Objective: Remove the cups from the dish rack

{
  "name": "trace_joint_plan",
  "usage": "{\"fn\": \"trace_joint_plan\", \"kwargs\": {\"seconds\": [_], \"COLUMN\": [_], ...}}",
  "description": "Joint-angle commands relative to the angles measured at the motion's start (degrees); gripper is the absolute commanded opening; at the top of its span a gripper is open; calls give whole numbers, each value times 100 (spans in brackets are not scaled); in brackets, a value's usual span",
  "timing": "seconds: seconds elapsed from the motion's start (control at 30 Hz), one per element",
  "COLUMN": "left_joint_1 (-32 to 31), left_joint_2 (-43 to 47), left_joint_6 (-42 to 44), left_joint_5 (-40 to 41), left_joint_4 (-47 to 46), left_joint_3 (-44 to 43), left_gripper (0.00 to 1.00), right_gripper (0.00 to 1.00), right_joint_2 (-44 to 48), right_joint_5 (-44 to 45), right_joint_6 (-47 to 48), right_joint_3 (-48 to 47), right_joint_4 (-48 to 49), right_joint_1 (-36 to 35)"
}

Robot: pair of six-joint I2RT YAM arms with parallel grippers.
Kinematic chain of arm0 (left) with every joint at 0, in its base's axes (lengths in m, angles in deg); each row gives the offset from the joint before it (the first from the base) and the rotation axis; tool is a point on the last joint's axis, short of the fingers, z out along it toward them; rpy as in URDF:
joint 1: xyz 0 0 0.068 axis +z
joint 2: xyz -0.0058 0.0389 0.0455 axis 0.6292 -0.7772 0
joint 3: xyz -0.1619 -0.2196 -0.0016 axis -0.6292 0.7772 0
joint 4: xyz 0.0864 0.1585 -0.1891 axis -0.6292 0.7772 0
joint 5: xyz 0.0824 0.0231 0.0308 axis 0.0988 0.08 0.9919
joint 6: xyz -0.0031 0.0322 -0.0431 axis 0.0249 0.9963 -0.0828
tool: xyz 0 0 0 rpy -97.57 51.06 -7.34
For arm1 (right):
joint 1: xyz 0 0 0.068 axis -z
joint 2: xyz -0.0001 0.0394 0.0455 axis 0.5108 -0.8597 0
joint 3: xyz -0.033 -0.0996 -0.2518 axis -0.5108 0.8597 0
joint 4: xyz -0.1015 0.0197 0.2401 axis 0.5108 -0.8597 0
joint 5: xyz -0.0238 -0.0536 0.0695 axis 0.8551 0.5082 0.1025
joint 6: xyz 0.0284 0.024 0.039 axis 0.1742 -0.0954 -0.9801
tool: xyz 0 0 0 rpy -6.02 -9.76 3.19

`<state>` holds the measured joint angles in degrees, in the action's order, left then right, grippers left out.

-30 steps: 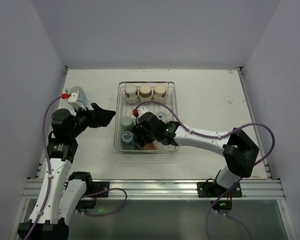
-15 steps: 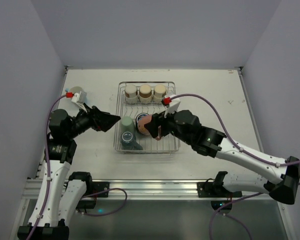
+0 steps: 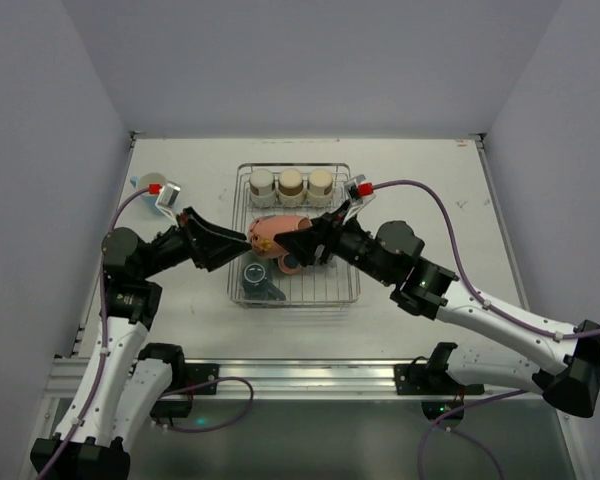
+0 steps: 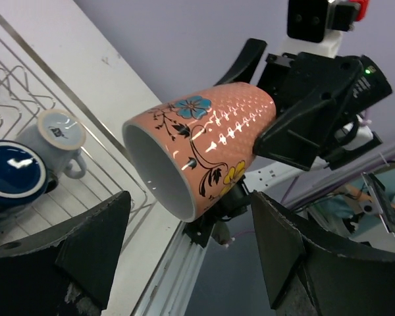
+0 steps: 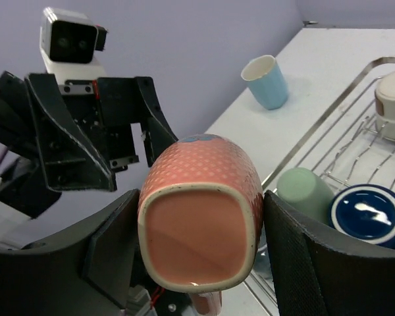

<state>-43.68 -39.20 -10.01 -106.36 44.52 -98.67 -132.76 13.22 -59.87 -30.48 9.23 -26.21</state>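
A salmon pink cup point(image 3: 273, 235) with painted flowers hangs on its side above the dish rack point(image 3: 351, 262). My right gripper point(image 3: 298, 248) is shut on its base end point(image 5: 197, 237). Its open mouth point(image 4: 159, 172) faces my left gripper point(image 4: 189, 197), which is open, one finger on each side of the rim and touching neither. Three cream cups point(image 3: 292, 183) stand along the rack's back. A navy cup point(image 5: 368, 214), a sage green cup point(image 5: 303, 191) and a grey cup point(image 4: 56, 135) sit in the rack's front part.
A light blue cup point(image 5: 266, 82) stands upright on the table left of the rack, partly hidden behind my left wrist point(image 3: 165, 195) in the top view. Bare tabletop point(image 3: 430, 190) lies right of the rack. Purple cables trail from both arms.
My right gripper lifted the pink cup out of the rack and tipped it on its side toward the left. My left gripper swung right to meet it, its jaws narrowing somewhat.
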Motion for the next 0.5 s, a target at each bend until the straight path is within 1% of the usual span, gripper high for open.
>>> {"fn": "trace_joint_plan", "kwargs": {"seconds": [0.0,0.03,0.13,0.27,0.37,0.4,0.43,0.47], "left_joint_1": [-190,-251,-313,-357,-375,-375,-384,-375], "left_joint_2": [-26,-43,-9,53,79,79,62,27], "left_joint_6": [-797,-797,-867,-1262,-1411,-1542,-1692,-2059], "left_joint_5": [-442,-433,-381,-302,-74,-12,49,59], "left_joint_4": [-690,-673,-812,-1454,-1770,-2145,-2410,-2735], "left_joint_3": [48,57,101,224,311,460,548,645], "left_gripper": [77,77,77,74,58,49,47,46], "right_gripper": [2,2,2,2,2,2,2,3], "right_joint_2": [-15,-94,-365,-726,-1068,-1148,-1227,-1350], "right_joint_5": [-529,-801,-1172,-1751,-2068,-2252,-2332,-2385], "right_joint_6": [-729,-930,-1282,-1749,-2170,-2259,-2442,-2522], "right_joint_3": [-2,33,-11,59,121,129,164,173], "right_joint_4": [1592,1689,1848,2208,2647,2857,2963,3051], "right_joint_1": [217,269,419,516,542,551,551,551]}}
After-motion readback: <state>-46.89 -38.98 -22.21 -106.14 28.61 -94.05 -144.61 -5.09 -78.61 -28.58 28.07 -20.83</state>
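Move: Ahead of the left hand's open fingers hangs the orange cup, mouth towards them, its middle about 9 cm to the right, 3 cm farther forward and level. The right hand already grips its base end and has the left gripper some 10 cm to its left, 1 cm back and 2 cm lower. About 25 cm below the left hand in the rack, the grey-blue cup is 5 cm ahead and 2 cm right, and the green cup 14 cm ahead and 1 cm right. Bringing the orange cup across for the handover, the right hand keeps its grip and swings about 5 cm left, turning some 20 degrees, partly counter-clockwise, so the mouth comes onto the left fingers. The left hand eases about 2 cm back, slightly up and right, then partly closes with one finger inside the mouth and the other outside the wall. ##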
